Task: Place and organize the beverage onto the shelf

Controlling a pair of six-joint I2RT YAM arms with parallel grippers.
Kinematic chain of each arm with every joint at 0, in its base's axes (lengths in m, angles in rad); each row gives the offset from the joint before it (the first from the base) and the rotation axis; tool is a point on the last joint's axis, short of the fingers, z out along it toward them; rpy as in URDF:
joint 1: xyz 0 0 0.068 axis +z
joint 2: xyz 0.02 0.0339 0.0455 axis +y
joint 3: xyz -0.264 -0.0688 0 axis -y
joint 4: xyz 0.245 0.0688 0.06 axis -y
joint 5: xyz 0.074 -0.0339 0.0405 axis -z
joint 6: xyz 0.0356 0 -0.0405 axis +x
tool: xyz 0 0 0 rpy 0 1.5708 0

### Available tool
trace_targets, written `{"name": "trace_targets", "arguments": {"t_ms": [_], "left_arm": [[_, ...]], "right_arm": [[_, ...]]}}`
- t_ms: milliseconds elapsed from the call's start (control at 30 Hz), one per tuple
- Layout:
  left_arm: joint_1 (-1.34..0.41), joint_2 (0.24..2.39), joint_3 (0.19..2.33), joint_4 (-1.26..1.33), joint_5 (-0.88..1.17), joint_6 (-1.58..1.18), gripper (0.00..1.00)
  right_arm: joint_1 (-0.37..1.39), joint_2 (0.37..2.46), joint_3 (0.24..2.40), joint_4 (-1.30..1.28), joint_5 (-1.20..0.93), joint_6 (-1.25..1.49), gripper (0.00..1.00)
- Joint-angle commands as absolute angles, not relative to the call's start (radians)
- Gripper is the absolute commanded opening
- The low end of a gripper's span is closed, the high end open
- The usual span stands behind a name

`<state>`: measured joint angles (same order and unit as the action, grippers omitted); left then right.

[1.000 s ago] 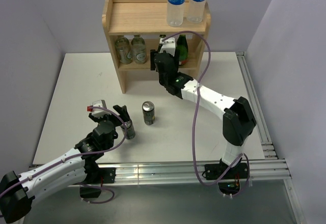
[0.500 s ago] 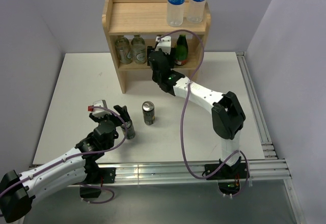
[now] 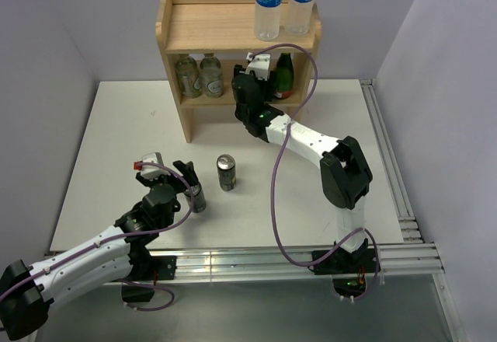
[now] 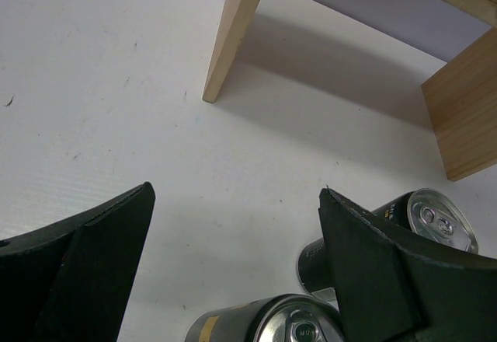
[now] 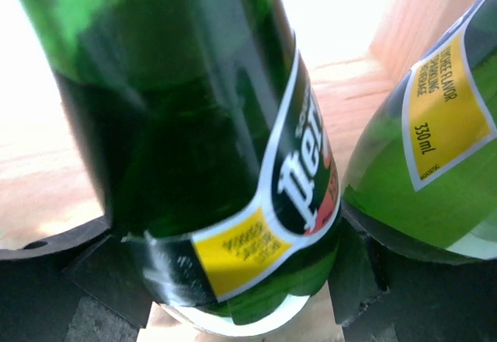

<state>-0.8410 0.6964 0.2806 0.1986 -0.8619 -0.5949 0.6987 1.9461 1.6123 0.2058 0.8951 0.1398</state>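
Observation:
My right gripper [image 5: 225, 268] is shut on a dark green glass bottle [image 5: 194, 124] inside the lower tier of the wooden shelf [image 3: 210, 27]. A second green bottle [image 5: 435, 148] stands right beside it. From above, the right gripper [image 3: 255, 84] reaches under the top board, and a green bottle [image 3: 285, 74] shows just right of it. Two water bottles [image 3: 269, 4] stand on the shelf's top at the right. My left gripper [image 4: 235, 194] is open, with a dark can [image 4: 264, 322] low between its fingers, untouched. Another can [image 4: 423, 221] stands past its right finger.
Two pale glass bottles [image 3: 187, 75] stand at the left of the lower tier. The shelf's side panels [image 4: 233, 39] reach down to the white table. A metal rail [image 3: 388, 163] runs along the table's right edge. Purple walls close in on both sides.
The right arm has folded its elbow inward and carried its gripper a little further into the lower tier. The left arm and both cans have not moved.

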Motion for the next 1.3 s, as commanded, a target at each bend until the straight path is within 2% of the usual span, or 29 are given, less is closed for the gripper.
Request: {"name": "trace_targets", "arguments": {"t_ms": [0,267,300,333,367,467,500,800,933,1267], "left_arm": [[-0.838,0.695,0.284,0.224,-0.868,-0.592,0.94],[-0.839,0.699,0.288,0.224,-0.871,-0.592,0.94],[-0.838,0.699,0.288,0.222,-0.871,-0.592,0.94],[-0.838,0.698,0.288,0.224,-0.871,-0.592,0.94],[-0.839,0.699,0.288,0.222,-0.871,-0.592,0.94],[-0.838,0.698,0.287,0.225,-0.871,-0.592,0.94],[-0.838,0.698,0.285,0.224,-0.871,-0.592,0.94],[-0.838,0.696,0.287,0.222,-0.873,-0.592,0.94],[-0.838,0.693,0.285,0.224,-0.873,-0.592,0.94],[-0.839,0.693,0.285,0.224,-0.873,-0.592,0.94]], "right_arm": [[0.649,1.879,1.608,0.339,0.986,0.144,0.0],[0.63,1.865,1.588,0.305,0.97,0.181,0.0],[0.629,1.865,1.588,0.289,0.957,0.189,0.05],[0.63,1.865,1.588,0.285,0.945,0.195,0.16],[0.63,1.865,1.585,0.285,0.943,0.199,0.48],[0.632,1.858,1.569,0.284,0.936,0.215,0.74],[0.632,1.858,1.565,0.278,0.936,0.216,0.77],[0.64,1.855,1.559,0.276,0.92,0.209,0.88],[0.647,1.858,1.56,0.275,0.917,0.203,0.96],[0.683,1.855,1.542,0.267,0.923,0.19,0.99]]}}
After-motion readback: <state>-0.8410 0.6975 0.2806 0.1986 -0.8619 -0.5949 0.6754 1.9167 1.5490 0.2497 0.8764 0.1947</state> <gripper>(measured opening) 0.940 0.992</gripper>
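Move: The green bottle is already between the right fingers on the middle shelf, its middle roughly 4 cm above the hand point and straight in line with it. The second green bottle stands about 9 cm to the right of this hand, level in depth, up against the right finger; the nearer clear bottle is some 14 cm left, the other about 22 cm left. From the left hand, the held bottle lies around 25 cm ahead, 22 cm right and 14 cm higher. Ease the right gripper about 1 cm to the right with the green bottle still between the fingers, bearing its right finger on the second green bottle, and roll it some 5 degrees, left side rising. Then hold the hand in place and spread the fingers from the bottle's width to fully open, taking the right finger clear of the held bottle. ##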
